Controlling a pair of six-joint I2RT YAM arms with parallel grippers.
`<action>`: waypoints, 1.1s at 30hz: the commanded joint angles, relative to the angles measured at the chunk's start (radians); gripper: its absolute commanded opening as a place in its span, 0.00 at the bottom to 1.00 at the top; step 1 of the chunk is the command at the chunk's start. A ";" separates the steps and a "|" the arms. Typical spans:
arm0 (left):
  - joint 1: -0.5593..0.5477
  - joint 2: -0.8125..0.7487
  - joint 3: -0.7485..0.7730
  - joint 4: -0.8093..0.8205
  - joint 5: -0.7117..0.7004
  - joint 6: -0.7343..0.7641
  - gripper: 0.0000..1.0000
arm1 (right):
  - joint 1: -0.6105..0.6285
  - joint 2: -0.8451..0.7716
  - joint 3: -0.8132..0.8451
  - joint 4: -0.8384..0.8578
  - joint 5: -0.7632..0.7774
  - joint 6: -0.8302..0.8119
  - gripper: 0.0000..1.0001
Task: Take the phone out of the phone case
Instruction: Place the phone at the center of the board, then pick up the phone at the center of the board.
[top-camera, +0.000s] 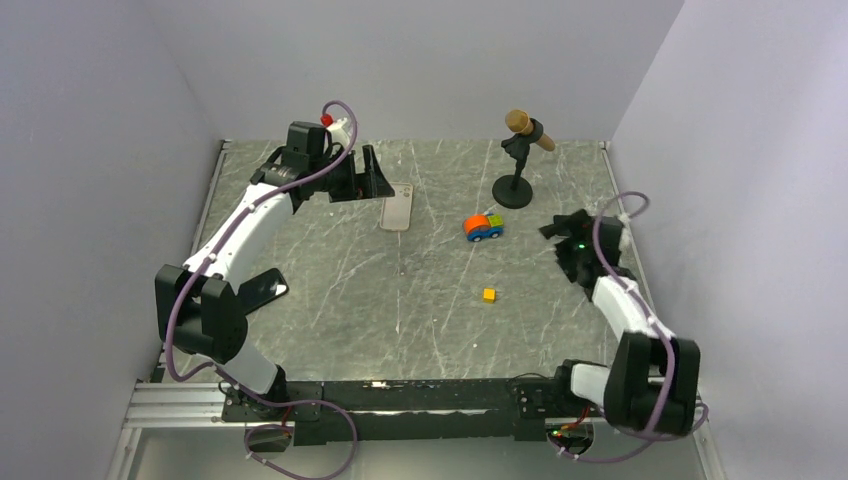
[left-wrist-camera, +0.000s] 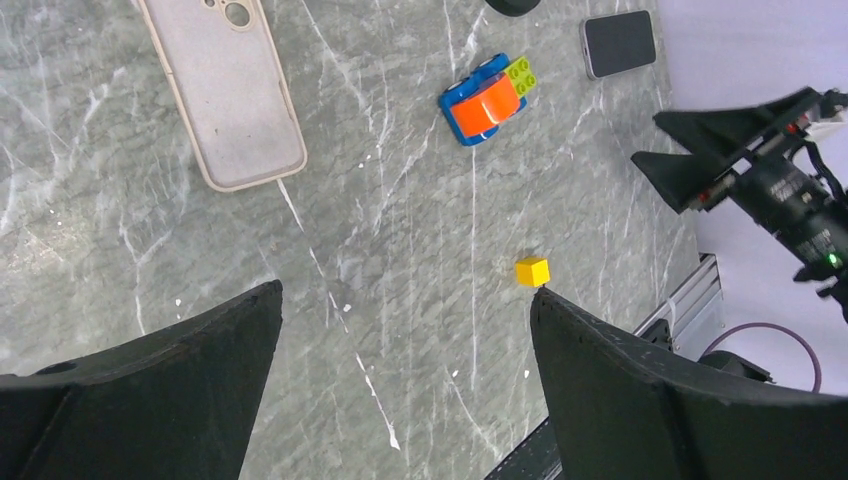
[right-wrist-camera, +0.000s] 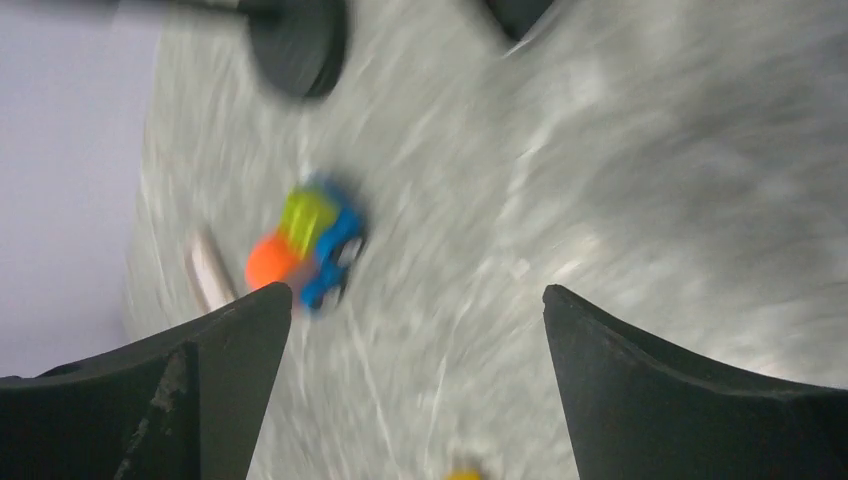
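Note:
The beige phone case (top-camera: 397, 207) lies flat and empty at the back left of the table, also the phone case (left-wrist-camera: 228, 95) in the left wrist view. The dark phone (left-wrist-camera: 618, 43) lies apart from it on the table, beyond the toy car and close to the right gripper (left-wrist-camera: 646, 138). In the top view I cannot make out the phone under the right gripper (top-camera: 562, 232). My left gripper (top-camera: 368, 178) hovers just left of the case, open and empty, its fingers wide apart (left-wrist-camera: 405, 290). The right gripper (right-wrist-camera: 416, 292) is open and empty in a blurred view.
An orange and blue toy car (top-camera: 483, 227) sits mid-table, with a small yellow cube (top-camera: 489, 294) nearer the front. A microphone on a black round stand (top-camera: 517, 160) is at the back right. Walls close in on both sides and at the back.

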 joint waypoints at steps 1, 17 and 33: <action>0.005 0.006 -0.022 0.044 -0.018 -0.016 0.98 | 0.263 -0.159 0.043 -0.153 0.067 -0.333 1.00; 0.442 -0.271 -0.601 0.016 -0.233 -0.452 0.99 | 0.612 -0.329 0.038 -0.191 0.024 -0.456 1.00; 0.753 -0.602 -0.809 -0.211 -0.401 -0.845 0.99 | 0.617 -0.333 0.075 -0.179 -0.022 -0.464 1.00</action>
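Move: The left hand, open and high up, heads for the glossy black phone, about 25 cm to its left, 12 cm back and 22 cm below. The empty phone case lies some 12 cm ahead and 3 cm right of this hand; the dark phone is about 6 cm ahead and 34 cm left. For the right hand, the yellow cube is roughly 20 cm left, 9 cm back; the toy car 21 cm left, 9 cm ahead; the bare phone just set down 9 cm ahead, 4 cm right, all about 6 cm below. Touching nothing, the left hand leaves the air by the phone case and swings about 26 cm left, sinking some 15 cm and drawing back about 14 cm, to come low over the glossy black phone; it turns roughly 80 degrees counter-clockwise and tips steeper, fingers staying wide. The open right hand sweeps about 18 cm left away from the bare phone, also back and up, turning some 50 degrees counter-clockwise, then hovers near the yellow cube. ##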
